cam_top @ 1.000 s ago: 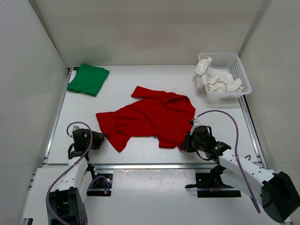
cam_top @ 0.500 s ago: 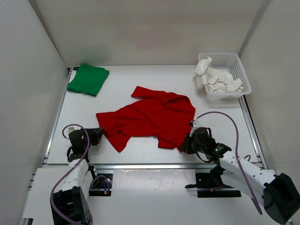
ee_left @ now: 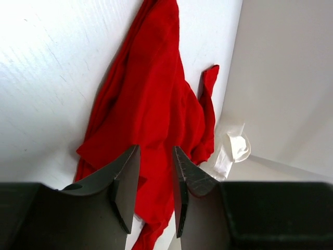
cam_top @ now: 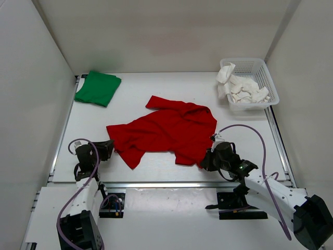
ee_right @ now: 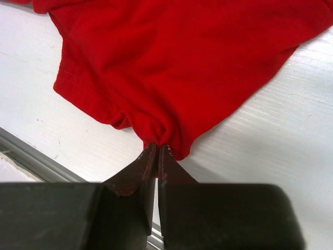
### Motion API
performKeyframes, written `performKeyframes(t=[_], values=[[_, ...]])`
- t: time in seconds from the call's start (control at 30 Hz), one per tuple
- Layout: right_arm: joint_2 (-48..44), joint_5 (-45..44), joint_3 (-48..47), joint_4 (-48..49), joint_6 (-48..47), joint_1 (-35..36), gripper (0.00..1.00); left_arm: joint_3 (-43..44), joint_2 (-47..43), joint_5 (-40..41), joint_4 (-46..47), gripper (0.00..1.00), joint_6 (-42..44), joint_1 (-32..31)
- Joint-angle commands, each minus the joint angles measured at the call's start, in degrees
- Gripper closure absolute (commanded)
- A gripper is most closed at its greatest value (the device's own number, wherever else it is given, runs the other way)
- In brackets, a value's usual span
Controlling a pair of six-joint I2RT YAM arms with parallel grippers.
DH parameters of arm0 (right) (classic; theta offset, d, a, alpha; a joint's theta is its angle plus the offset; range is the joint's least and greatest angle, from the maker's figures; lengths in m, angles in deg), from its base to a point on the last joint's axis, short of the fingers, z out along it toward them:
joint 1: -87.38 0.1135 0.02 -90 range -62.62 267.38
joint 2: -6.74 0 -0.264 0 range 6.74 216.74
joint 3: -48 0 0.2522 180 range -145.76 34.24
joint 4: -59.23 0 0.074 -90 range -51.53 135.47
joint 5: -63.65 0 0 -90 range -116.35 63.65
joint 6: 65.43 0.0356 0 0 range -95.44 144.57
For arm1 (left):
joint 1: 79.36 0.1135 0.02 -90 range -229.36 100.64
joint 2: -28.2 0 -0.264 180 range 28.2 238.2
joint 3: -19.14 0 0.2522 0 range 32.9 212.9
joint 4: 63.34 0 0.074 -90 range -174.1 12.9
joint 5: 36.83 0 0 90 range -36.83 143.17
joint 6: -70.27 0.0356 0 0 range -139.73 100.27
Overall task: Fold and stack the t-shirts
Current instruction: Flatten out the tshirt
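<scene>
A red t-shirt (cam_top: 166,130) lies crumpled and spread in the middle of the table. My right gripper (cam_top: 204,160) is shut on its near right hem; in the right wrist view the cloth (ee_right: 171,62) bunches right at the closed tips (ee_right: 156,147). My left gripper (cam_top: 109,147) sits low, just left of the shirt's left edge, jaws apart with nothing between them. The left wrist view shows the red shirt (ee_left: 151,94) lying beyond the open tips (ee_left: 156,151). A green t-shirt (cam_top: 98,87) lies folded at the back left. A white t-shirt (cam_top: 242,89) is heaped in the basket.
The white mesh basket (cam_top: 266,73) stands at the back right corner. White walls close in the table on the left, back and right. A metal rail (cam_top: 156,184) runs along the near edge, in front of both arm bases.
The left gripper has risen a little and turned, still beside the shirt's edge. The right gripper still pinches the hem, hardly moved.
</scene>
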Motion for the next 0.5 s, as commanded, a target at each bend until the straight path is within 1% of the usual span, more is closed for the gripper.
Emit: performKeyframes(t=[0.0,0.1,0.17,0.23,0.27,0.33,0.4,0.43,0.47], values=[[-1.1,0.0,-0.4,0.6,0.2,-0.2,1.0,-8.6,-1.6,1.9,-2.8,0.59,2.1,0.4],[-1.2,0.1,-0.3,1.0,0.1,-0.2,0.99,-8.7,-1.8,4.4,-3.8,0.58,4.3,0.8],[-1.0,0.3,-0.6,0.6,0.2,-0.1,1.0,-7.0,-1.6,6.9,-6.9,0.57,6.9,0.6],[-1.1,0.2,-0.5,0.9,0.6,0.3,1.0,-3.7,-1.4,7.8,-11.8,0.56,9.3,0.8],[-1.2,0.2,0.1,1.2,0.3,0.2,1.0,-3.2,-1.5,8.4,-14.8,0.56,10.2,-0.1],[-0.6,0.7,-0.2,1.3,0.4,0.3,1.0,1.4,-1.0,9.8,-20.4,0.56,11.8,-0.8],[-0.6,1.5,0.6,2.3,0.4,-0.5,1.0,1.0,-0.9,9.7,-23.2,0.55,11.5,0.1],[-0.7,1.7,0.4,3.1,0.7,-0.4,1.0,-0.3,-0.6,7.5,-22.9,0.55,9.9,0.6],[-0.8,2.2,0.8,3.0,0.3,-0.8,1.0,-2.4,-0.7,4.9,-20.5,0.55,7.2,0.8]])
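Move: Left gripper: the spot where the red t-shirt's left hem meets its near sleeve lies about 3 cm back and 5 cm below, level sideways. The hem's outer-left corner is some 8 cm ahead and 3 cm left; the near sleeve's middle is about 6 cm back and 6 cm right. Right gripper: that hem-and-sleeve junction lies roughly 35 cm left, 6 cm ahead and slightly below. Lower the left gripper about 5 cm, drawing it back some 3 cm with a slight drift left, so the half-open fingers come down at the hem-and-sleeve junction. Tip the fingers roughly 15 degrees steeper and don't close them yet. Hold the right gripper still, keeping its pinch on the shirt's near-right end. ##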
